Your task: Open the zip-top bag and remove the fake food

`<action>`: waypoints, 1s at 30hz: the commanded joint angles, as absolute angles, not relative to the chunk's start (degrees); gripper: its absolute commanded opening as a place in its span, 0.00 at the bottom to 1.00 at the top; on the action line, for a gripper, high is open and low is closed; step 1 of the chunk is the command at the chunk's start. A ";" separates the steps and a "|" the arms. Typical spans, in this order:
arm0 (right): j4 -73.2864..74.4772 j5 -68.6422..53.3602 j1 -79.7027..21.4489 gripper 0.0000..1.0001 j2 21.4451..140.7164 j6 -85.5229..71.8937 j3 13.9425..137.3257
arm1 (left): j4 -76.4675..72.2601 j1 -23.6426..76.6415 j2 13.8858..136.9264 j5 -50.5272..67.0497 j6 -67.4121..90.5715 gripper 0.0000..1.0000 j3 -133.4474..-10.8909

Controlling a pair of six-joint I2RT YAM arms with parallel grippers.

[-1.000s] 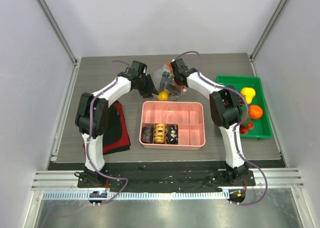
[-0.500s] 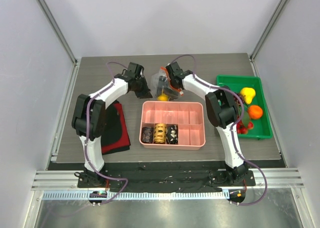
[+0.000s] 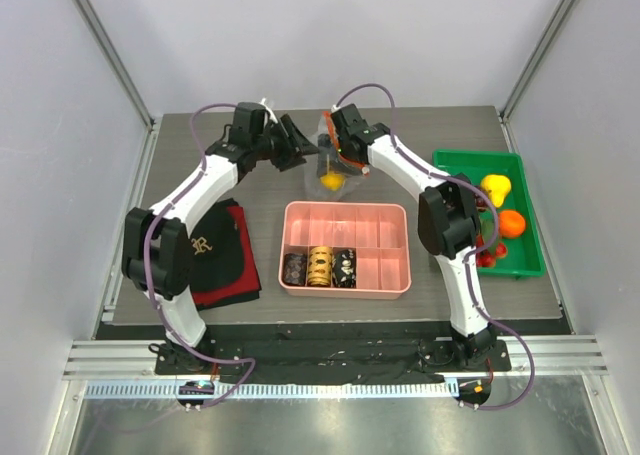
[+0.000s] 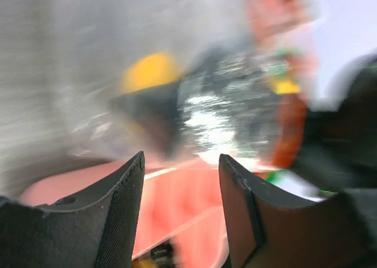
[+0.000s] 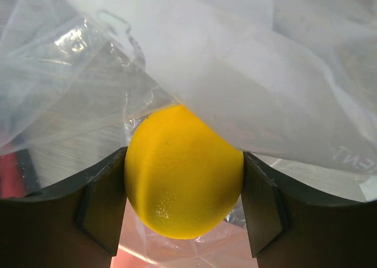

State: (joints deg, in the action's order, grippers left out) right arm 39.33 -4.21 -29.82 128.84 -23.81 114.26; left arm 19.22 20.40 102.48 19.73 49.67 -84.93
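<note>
The zip-top bag [image 3: 318, 160] is clear crinkly plastic and hangs at the back middle of the table, round my right gripper [image 3: 332, 175]. Its red-orange zip strip [image 3: 331, 141] shows near the wrist. In the right wrist view the right gripper [image 5: 184, 156] is shut on a yellow fake fruit [image 5: 179, 176], both pads pressing its sides, with bag plastic [image 5: 235, 56] draped over it. My left gripper [image 3: 297, 147] sits just left of the bag. In the blurred left wrist view it [image 4: 181, 159] stands open and empty, with the bag [image 4: 235, 103] ahead of it.
A pink divided tray [image 3: 346, 211] lies in front of the bag and holds three dark and gold cylinders [image 3: 319, 267]. A green bin [image 3: 527, 267] at the right holds yellow, orange and red fruits. A dark cap on red cloth [image 3: 245, 275] lies at the left.
The left gripper shut, then opened, letting go of the bag, and rose. The right gripper shifted slightly left and back with the bag and yellow fruit.
</note>
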 commanded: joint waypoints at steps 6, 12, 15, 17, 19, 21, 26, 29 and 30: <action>40.26 5.97 -30.06 0.02 121.82 -19.86 112.24 | -10.54 19.86 105.10 32.25 69.68 0.52 -84.80; 40.34 5.80 -29.97 0.02 121.20 -20.83 112.06 | -6.89 21.71 109.15 29.98 69.44 0.50 -90.16; 40.17 5.36 -29.97 0.02 121.03 -21.18 111.97 | -1.85 22.50 110.48 27.96 67.33 0.49 -93.07; 40.17 5.10 -30.06 0.01 120.85 -21.36 111.80 | -2.81 22.50 111.62 27.60 67.59 0.48 -94.39; 40.17 5.10 -30.32 0.02 120.94 -21.45 111.45 | -2.73 22.85 113.11 28.38 68.02 0.47 -96.23; 40.17 5.18 -30.50 0.02 121.03 -21.62 111.36 | -1.94 23.11 114.96 29.35 67.77 0.46 -98.78; 40.17 6.59 -30.67 0.02 121.11 -21.80 111.53 | 4.03 23.73 116.28 29.01 64.26 0.27 -100.37; 40.17 6.94 -30.76 0.02 121.11 -21.53 111.80 | 4.83 23.73 116.72 29.62 63.11 0.21 -100.81; 40.17 7.03 -30.67 0.02 121.20 -21.27 111.54 | 5.01 23.73 116.81 30.66 62.93 0.23 -101.25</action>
State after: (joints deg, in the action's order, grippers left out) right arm 41.89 5.78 -30.09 125.12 -21.76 111.20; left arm 2.02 23.20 116.16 28.53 65.76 -98.59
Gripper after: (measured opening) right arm 0.721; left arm 0.219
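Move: Some 5 cm ahead, 7 cm right and slightly above the open, empty left fingers stands the bag's orange zip rim. The yellow fruit, already held inside the bag by the right fingers, sits about 3 cm ahead, 7 cm right and 10 cm below the left hand. From the right hand, the green tray lies roughly 42 cm right and 4 cm back, the pink tray about 14 cm back and 4 cm right, both some 7 cm lower. Reaching rightward for the zip rim, the left hand travels about 8 cm right and 5 cm forward, climbing quickly at first and then easing down a little. It rolls some 20 degrees, left side dropping, and narrows its fingers around the orange strip late on. The right hand keeps its grip on the yellow fruit, shifts about 4 cm right and rolls slightly the same way. ##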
